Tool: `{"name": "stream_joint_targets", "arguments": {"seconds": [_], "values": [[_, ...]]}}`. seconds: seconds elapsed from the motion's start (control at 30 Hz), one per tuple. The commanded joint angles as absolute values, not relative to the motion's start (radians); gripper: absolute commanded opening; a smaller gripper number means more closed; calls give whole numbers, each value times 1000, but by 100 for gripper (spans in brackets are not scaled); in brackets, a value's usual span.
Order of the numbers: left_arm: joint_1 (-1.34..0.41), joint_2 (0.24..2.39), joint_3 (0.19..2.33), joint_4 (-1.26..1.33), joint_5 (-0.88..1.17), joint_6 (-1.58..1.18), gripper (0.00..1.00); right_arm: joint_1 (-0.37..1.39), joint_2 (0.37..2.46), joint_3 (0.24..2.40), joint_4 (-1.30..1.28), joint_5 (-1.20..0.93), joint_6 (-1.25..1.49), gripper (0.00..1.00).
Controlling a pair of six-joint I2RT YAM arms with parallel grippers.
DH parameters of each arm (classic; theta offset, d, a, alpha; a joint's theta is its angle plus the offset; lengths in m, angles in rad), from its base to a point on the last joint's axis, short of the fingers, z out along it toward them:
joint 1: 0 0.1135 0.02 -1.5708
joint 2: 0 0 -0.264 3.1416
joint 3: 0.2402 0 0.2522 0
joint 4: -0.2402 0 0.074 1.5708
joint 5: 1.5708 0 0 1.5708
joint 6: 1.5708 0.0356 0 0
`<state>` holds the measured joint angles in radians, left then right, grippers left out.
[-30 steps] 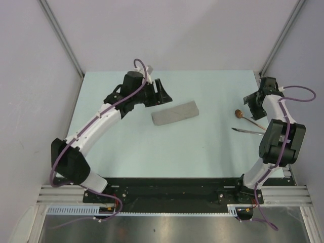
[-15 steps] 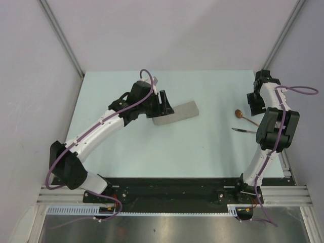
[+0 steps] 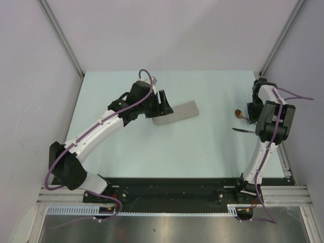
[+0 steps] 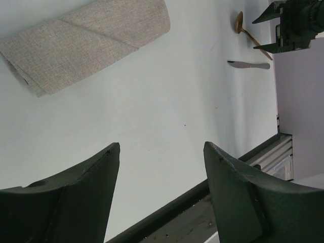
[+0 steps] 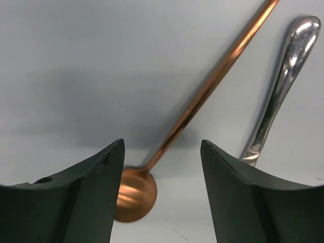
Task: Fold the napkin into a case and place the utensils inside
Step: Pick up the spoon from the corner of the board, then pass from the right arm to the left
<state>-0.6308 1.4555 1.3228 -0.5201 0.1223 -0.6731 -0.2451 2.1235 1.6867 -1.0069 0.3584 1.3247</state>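
Observation:
The napkin (image 3: pixel 176 112), folded into a narrow grey-beige case (image 4: pixel 86 43), lies flat in mid-table. My left gripper (image 3: pixel 165 105) hovers open at its left end, and in the left wrist view my left gripper (image 4: pixel 161 147) has only bare table between its fingers. The utensils lie at the right: a copper spoon (image 3: pixel 237 113) and a thin silvery piece (image 3: pixel 242 130). My right gripper (image 3: pixel 251 114) is low over the spoon. In the right wrist view my right gripper (image 5: pixel 162 144) is open, its fingers straddling the spoon (image 5: pixel 135 194) near the bowl without touching. The silvery piece (image 5: pixel 281 83) lies beside it.
The pale table (image 3: pixel 202 152) ends at a black front rail (image 4: pixel 167 210). Grey walls stand close at the left, back and right. The right arm (image 4: pixel 296 23) shows at the far edge of the left wrist view, next to the spoon (image 4: pixel 238 23).
The left arm has shifted only slightly, still at the napkin's left end. The right gripper has come in from the back right and down over the spoon.

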Motion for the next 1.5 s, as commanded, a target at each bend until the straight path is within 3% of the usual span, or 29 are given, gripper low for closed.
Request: {"name": "stream_joint_targets", "arguments": {"seconds": [0.0,0.2,0.3,0.4,0.43,0.73,0.83,1.03,1.23,1.47], "values": [[-626,1460,1341,-509,117,-667,72,-250,2183,1746,-1028,393,1377,66],[-595,1473,1339,-506,130,-672,72,-242,2232,1755,-1051,394,1381,56],[-581,1480,1330,-488,169,-673,72,-236,2238,1744,-1013,387,1347,38],[-568,1483,1324,-459,238,-660,72,-226,2252,1750,-968,364,1277,5],[-563,1483,1324,-448,254,-652,72,-221,2252,1753,-953,359,1246,0],[-486,1466,1290,-347,439,-624,75,-59,2174,1773,-531,285,461,0],[-471,1477,1269,-339,475,-650,75,58,2143,1801,-516,391,128,0],[-401,1459,1140,-253,537,-745,75,240,1967,1577,-333,368,-346,0],[-252,1376,979,-117,564,-837,76,350,1901,1604,-502,160,-569,0],[-215,1477,920,113,843,-969,74,508,1809,1552,-627,35,-885,0]]}}
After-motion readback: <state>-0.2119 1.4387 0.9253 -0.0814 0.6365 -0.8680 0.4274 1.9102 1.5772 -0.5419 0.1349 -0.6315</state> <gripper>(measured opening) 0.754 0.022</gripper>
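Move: The spoon lies under the open right hand, its middle about 3 cm to the right, 1 cm back and 3 cm below; its bowl is some 5 cm left and 4 cm ahead of the hand. The knife, at the same height, lies about 7 cm back and 1 cm right. The folded napkin's middle is roughly 42 cm left and 5 cm ahead. From the left hand the spoon is about 50 cm right, 9 cm ahead and 22 cm below. The right fingers pinch the spoon's handle just behind the bowl after sinking some 2 cm and easing slightly forward, then lift it about 11 cm while carrying it nearly 30 cm left towards the napkin's right end, arcing forward then partly back as the wrist swings some 140 degrees counter-clockwise and tilts. The left hand, still open, mainly late backs off about 8 cm left, sinking 5 cm. ##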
